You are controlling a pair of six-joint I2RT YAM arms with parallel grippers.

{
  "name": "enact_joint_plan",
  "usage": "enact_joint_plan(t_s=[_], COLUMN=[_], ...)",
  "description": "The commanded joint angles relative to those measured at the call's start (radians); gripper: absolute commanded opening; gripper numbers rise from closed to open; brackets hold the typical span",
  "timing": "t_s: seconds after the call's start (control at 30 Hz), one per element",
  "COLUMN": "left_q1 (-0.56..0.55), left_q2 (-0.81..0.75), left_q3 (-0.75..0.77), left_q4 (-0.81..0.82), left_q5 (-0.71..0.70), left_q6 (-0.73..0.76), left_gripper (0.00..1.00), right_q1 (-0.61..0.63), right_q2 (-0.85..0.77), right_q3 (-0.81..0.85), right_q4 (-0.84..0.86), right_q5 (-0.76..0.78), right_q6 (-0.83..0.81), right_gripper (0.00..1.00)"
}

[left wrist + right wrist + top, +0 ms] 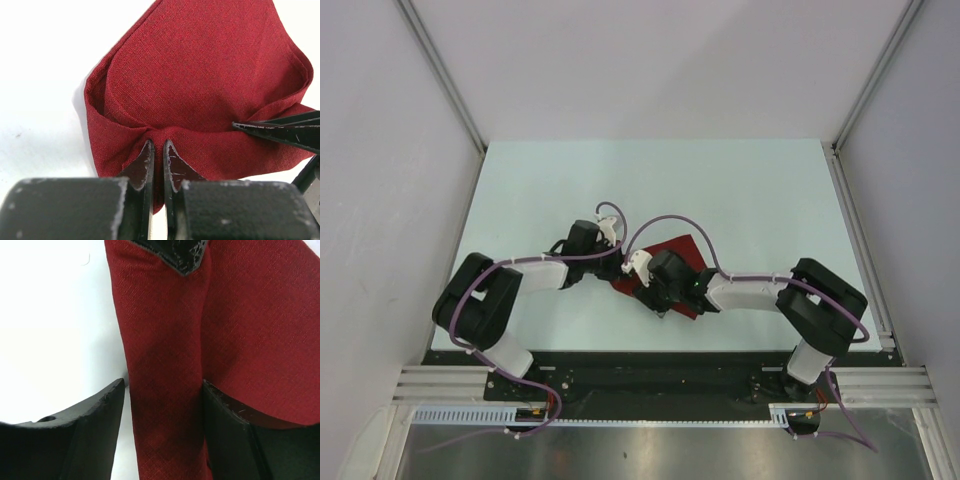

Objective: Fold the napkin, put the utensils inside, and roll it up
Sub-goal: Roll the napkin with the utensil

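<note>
The dark red napkin (682, 255) lies bunched and folded on the table, mostly under both wrists. In the left wrist view the napkin (200, 75) shows a raised fold, and my left gripper (157, 142) is shut on its near edge, puckering the cloth. My right gripper (163, 385) stands open astride a narrow folded strip of the napkin (165, 340); its right finger (225, 415) touches the cloth, its left finger stands apart from it. The right gripper's fingertips (280, 131) reach in beside the left one. From above, the left gripper (620, 270) and right gripper (645, 290) meet at the napkin's left corner. No utensils are in sight.
The pale table (720, 190) is walled by white panels on the left, right and back. A metal rail (860, 240) runs along its right edge. Both arm bases sit on the black strip (650, 375) at the near edge.
</note>
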Motion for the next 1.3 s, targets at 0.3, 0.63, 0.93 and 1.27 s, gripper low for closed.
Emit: enact_joint_plan(t_s=[0.3,0.63,0.93,1.27], left_q1=[0.012,0.085,0.13,0.147], left_q2=[-0.033,-0.181,-0.172,-0.029], left_q3=[0.05,-0.038,-0.145,-0.151], left_q4=[-0.013,0.005,0.174,0.338], left_q5=[-0.072,-0.18,0.004,0.123], left_q6=[0.011,-0.032,-0.097,-0.167], left_gripper=[0.5,0.75,0.79,0.7], right_q1=[-0.062,-0.159,-0.225,-0.25], right_q2=[0.07,0.131,0.173,0.196], right_q3=[0.065,0.054,0.06,0.057], right_q4=[-0.134,-0.128,-0.106,-0.1], right_q5=[-0.173,-0.458,-0.614,-0.64], right_q6=[0.113,0.19,0.201,0.196], right_gripper=[0.32,0.29,0.28,0.27])
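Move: The left hand has its fingers shut on the left end of the rolled napkin edge. The right hand's open fingers straddle the same roll about 8 cm to the right and 4 cm nearer the base. Seen from the right hand, the roll's left end is some 9 cm left and 4 cm ahead, and its right end about 9 cm right and 4 cm back. The flat part of the napkin is centred about 8 cm ahead and 4 cm right, all near fingertip height. The right fingers close on the roll and pinch it, staying in place while the wrist swings some 30 degrees so the fingers point down and left rather than forward-left. The left hand opens and lets go of the roll's left end, lifts about 4 cm while moving left and forward, then comes back down with its fingers wide open around that end, finishing some 3 cm left of its start. ##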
